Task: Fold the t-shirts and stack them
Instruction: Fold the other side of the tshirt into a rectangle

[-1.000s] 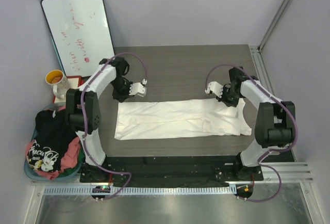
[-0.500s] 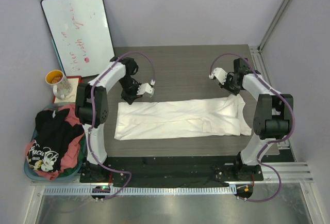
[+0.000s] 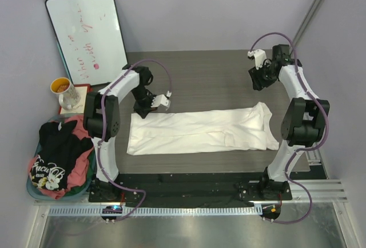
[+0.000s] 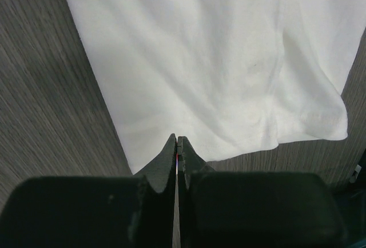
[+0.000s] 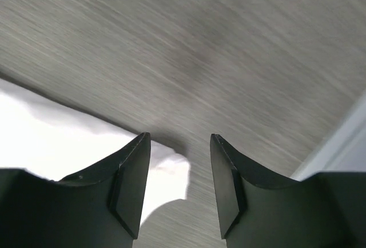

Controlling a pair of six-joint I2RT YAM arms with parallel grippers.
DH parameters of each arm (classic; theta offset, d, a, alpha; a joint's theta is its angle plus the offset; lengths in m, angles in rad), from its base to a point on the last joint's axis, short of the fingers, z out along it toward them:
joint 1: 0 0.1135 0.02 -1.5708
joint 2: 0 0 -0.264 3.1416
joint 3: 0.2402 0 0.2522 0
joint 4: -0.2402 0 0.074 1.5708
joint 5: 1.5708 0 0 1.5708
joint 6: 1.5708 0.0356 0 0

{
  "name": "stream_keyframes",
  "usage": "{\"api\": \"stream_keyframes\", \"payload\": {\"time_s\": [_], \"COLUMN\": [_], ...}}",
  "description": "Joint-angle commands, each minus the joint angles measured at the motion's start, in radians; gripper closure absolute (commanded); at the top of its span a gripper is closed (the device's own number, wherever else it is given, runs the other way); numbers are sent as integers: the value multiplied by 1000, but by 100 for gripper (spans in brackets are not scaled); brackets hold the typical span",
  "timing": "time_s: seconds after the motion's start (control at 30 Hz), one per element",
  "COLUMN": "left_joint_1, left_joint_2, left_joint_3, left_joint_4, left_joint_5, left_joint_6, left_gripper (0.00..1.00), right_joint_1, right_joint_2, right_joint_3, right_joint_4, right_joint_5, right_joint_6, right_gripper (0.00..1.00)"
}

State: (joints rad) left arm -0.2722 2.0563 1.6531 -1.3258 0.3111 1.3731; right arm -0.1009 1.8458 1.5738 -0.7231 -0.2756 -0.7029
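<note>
A large white t-shirt (image 3: pixel 200 131) lies folded into a long strip across the table. In the left wrist view its cloth (image 4: pixel 200 59) spreads just past the fingertips. My left gripper (image 3: pixel 140 110) (image 4: pixel 177 140) sits at the strip's far left corner, shut, with no cloth seen between its fingers. Raised above the far right of the table, my right gripper (image 3: pixel 258 82) (image 5: pixel 178 145) is open and empty, with a corner of the shirt (image 5: pixel 166 174) lying below it. A black t-shirt (image 3: pixel 54 151) and a pink-red one (image 3: pixel 81 167) lie in the basket.
The teal-rimmed laundry basket (image 3: pixel 33 191) stands off the table's left front. A whiteboard (image 3: pixel 86 36) leans at the back left, with a mug (image 3: pixel 64 91) beside it. A metal rail (image 3: pixel 286 74) runs along the table's right edge.
My right gripper let go of the shirt's far right corner, opened, and rose toward the back right. The left gripper shifted slightly right along the far edge and stayed shut.
</note>
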Motion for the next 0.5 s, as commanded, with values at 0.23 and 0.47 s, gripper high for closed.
{"api": "stream_keyframes", "payload": {"time_s": [0.23,0.47], "left_joint_1": [-16,-21], "left_joint_2": [-47,-53], "left_joint_3": [-19,-44], "left_joint_4": [-96,-76], "left_joint_5": [-9,-4], "left_joint_6": [6,0], "left_gripper": [100,100], "right_joint_1": [-82,-138], "right_joint_2": [89,46], "right_joint_3": [71,71], "right_joint_4": [-263,-305], "right_joint_5": [-142,-149], "right_joint_6": [155,155], "right_gripper": [47,49]}}
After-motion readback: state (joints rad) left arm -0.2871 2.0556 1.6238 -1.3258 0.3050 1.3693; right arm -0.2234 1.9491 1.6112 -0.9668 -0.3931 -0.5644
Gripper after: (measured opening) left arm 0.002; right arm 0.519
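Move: The t-shirt's far right corner, rounded and slightly raised, lies about 11 cm back from the right hand, 5 cm to its right and 12 cm below. The shirt's near right corner is some 27 cm back and 9 cm right of that hand, the small upturned flap about 23 cm back and 13 cm left, both on the table. From the left hand the far right corner is roughly 51 cm right and 7 cm ahead. Towards the t-shirt's far right corner the right hand swings back about 5 cm while sinking some 4 cm, then levels off and slides 2 to 3 cm to the right. On the way the wrist tips the fingers from their forward slant to nearly straight down, roughly 20 degrees, with a small clockwise turn; they stay half open, still short of the cloth. ##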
